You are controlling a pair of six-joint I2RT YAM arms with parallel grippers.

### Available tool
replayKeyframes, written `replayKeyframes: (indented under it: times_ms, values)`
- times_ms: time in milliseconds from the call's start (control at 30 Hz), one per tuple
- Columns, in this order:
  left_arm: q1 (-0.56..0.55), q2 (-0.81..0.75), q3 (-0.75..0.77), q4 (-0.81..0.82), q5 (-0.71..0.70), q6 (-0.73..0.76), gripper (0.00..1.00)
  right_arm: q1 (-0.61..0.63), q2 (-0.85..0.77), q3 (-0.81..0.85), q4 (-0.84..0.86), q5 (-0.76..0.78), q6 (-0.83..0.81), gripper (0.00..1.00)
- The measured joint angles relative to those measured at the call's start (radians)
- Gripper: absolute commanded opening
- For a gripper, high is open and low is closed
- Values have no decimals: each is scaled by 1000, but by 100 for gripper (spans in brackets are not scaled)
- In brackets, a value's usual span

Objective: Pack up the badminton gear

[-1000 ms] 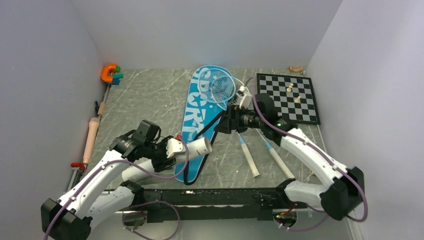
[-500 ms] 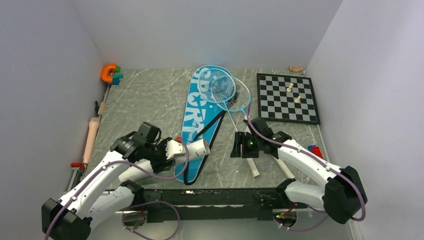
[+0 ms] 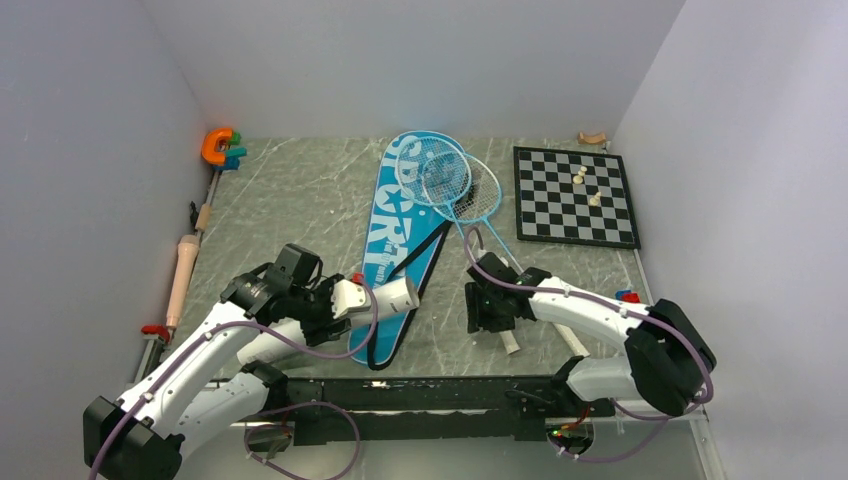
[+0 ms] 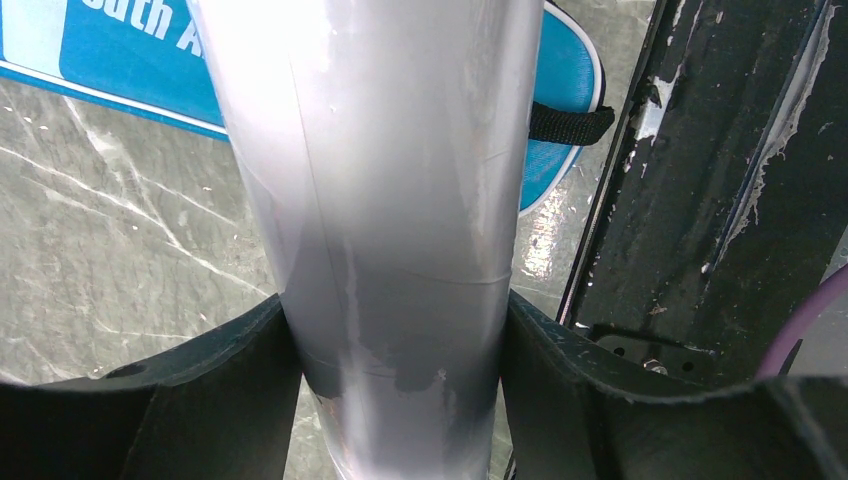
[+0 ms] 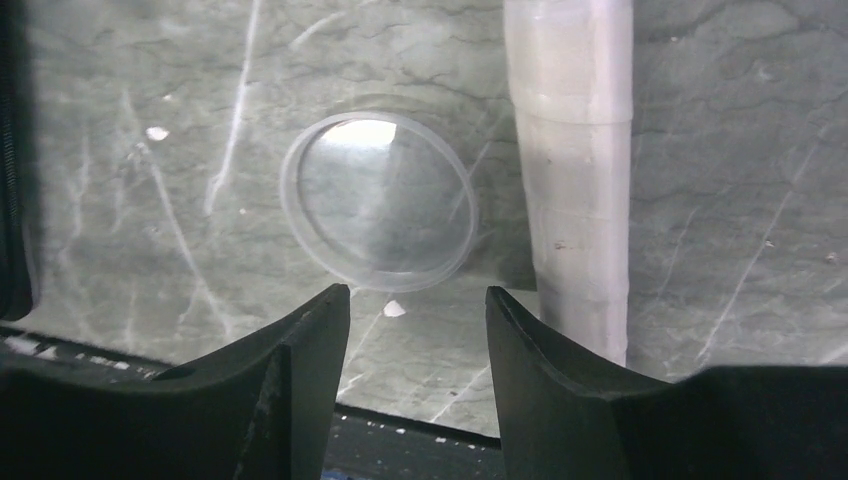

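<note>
My left gripper (image 3: 342,300) (image 4: 395,335) is shut on the long white tube (image 3: 395,295) (image 4: 380,180), held level just above the narrow end of the blue SPORT bag (image 3: 400,225) (image 4: 130,60). Two light-blue rackets lie partly on the bag, heads (image 3: 447,170) overlapping near its wide end, pale handles (image 3: 505,335) toward me. My right gripper (image 3: 483,320) (image 5: 418,305) hovers low and open beside one handle (image 5: 570,200), nothing between its fingers. A clear round lid (image 5: 380,200) lies flat on the table just ahead of them.
A chessboard (image 3: 575,195) with a few pieces sits at the back right. An orange C-shaped toy (image 3: 217,145) is in the back left corner, and a wooden pin (image 3: 183,275) lies along the left wall. A black rail (image 3: 420,395) runs along the near edge.
My right arm pulled back from the racket shafts toward the near edge and dropped beside a handle, its jaws narrowing. The left arm and tube stayed put.
</note>
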Motion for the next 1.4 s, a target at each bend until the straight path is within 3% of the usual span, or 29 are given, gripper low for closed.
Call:
replayKeyframes:
  times_ms: [333,867,1167,1400]
  values:
    - [0,-4,-1,0,0,0,67,54,37,11,-5,146,67,50]
    - [0,-12,-10,2,-2,0,66,69,99,21,78,174,87,0]
    - [0,-11,-21,9,-6,1,66,39,-98,178,37,129,2,0]
    - [0,-8,-21,16,-1,13,66,-60,-258,173,133,-170,-56,0]
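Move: The clear round lid lies flat on the table about 4 cm ahead of the right hand, 2 cm to its left and 2 cm below. A racket handle runs beside it, some 5 cm to the right of this hand and 3 cm ahead. The open mouth of the tube stands roughly 17 cm to this hand's left, 7 cm ahead and 8 cm higher. From the left hand, the lid is about 32 cm to the right, 2 cm ahead and 10 cm below. The right fingers pinch the lid by its near rim: the hand eases some 2 cm forward and slightly down to the table, closing from half open to shut, then lifts steeply about 15 cm, also going roughly 5 cm left and 3 cm farther forward, its tips tilting outward and left towards the tube mouth. The left hand keeps the tube gripped, nearly motionless. ##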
